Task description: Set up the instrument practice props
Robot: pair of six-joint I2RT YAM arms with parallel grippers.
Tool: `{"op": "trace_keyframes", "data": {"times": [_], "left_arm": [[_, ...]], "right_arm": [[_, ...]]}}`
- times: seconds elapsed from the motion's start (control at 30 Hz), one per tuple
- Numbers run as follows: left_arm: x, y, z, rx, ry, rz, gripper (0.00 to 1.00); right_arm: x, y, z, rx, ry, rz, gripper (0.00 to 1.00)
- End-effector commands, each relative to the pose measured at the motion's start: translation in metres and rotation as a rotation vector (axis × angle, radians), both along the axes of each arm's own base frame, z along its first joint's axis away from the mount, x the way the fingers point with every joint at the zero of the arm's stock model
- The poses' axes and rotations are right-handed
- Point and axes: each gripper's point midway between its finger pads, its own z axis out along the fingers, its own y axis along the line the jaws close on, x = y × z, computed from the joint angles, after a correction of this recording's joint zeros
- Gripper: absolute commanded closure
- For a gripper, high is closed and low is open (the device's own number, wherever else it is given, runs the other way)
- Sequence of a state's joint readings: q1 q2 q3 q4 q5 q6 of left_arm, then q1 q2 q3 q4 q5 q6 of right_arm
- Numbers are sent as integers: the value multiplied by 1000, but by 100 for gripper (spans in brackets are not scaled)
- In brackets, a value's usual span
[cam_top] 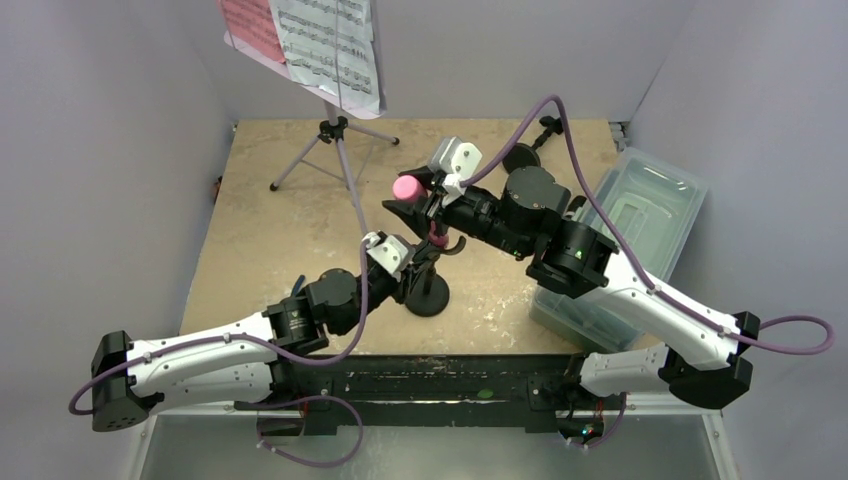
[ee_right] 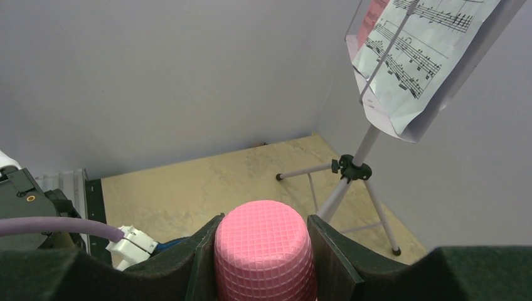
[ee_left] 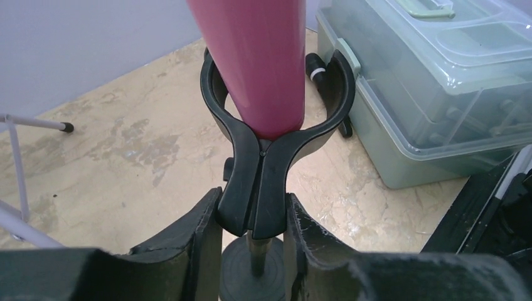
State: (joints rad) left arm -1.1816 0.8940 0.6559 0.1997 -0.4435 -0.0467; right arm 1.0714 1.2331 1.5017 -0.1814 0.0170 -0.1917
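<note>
A black round-based pole (cam_top: 428, 297) stands mid-table with a black fork-shaped clip (ee_left: 257, 188) on top. My left gripper (ee_left: 254, 219) is shut on the clip's stem, a finger pressed to each side. The pink microphone's body (ee_left: 257, 63) comes down through the clip's ring. My right gripper (ee_right: 263, 229) is shut on the microphone's gridded pink head (ee_right: 263, 257), seen from above as the microphone (cam_top: 406, 187) tilted over the pole. The music stand's tripod (cam_top: 335, 130) stands at the back left, carrying pink and white sheet-music pages (cam_top: 325, 40).
A clear plastic tub (cam_top: 640, 210) with its lid on sits along the right side, to the right of the clip (ee_left: 216, 94). A black object with a white band (ee_left: 317, 66) lies by the tub. Tripod legs (ee_right: 376, 213) spread across the back-left floor. Walls close in on three sides.
</note>
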Motion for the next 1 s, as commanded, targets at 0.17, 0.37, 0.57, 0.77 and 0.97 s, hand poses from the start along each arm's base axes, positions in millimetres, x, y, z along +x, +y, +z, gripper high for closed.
{"op": "trace_keyframes", "data": {"times": [0.17,0.37,0.57,0.77,0.97], "left_arm": [[-5,-2,28,-39,-104,-51,100],[-10,-8,23,-41,-92,-89,100],[-9,-8,24,-46,-74,-84,100],[-4,-8,20,-49,5,-36,43],[2,-5,18,-48,15,10,36]], "right_arm": [[3,-8,-18,-42,10,-50,100],[7,-11,-45,-33,45,-86,100],[4,-11,-44,42,43,-84,100],[0,-22,-19,133,56,-97,53],[-2,-36,-6,181,95,-126,1]]}}
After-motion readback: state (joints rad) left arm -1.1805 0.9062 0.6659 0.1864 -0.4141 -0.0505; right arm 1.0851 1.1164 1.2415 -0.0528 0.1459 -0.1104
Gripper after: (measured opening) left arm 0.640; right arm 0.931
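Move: The black clip, its handles squeezed together in the left fingers, has its open jaws about 4 cm ahead of the left hand, 3 cm to its right and 2 cm above. From the right hand, which grips the pink microphone near its top, those jaws lie some 18 cm below, 4 cm to the right and 1 cm back. From the left hand, the music stand's nearest foot is roughly 11 cm ahead and 9 cm left, the black microphone some 15 cm ahead and 29 cm right, both about 26 cm below. Lower the right hand about 6 cm, easing 2 cm right and a little forward, to bring the pink microphone down into the clip's jaws, then come up slightly and spread its fingers to release the microphone. Keep the left hand nearly in place, letting its fingers open gradually so the clip's handles spread, then part them further off the handles. ##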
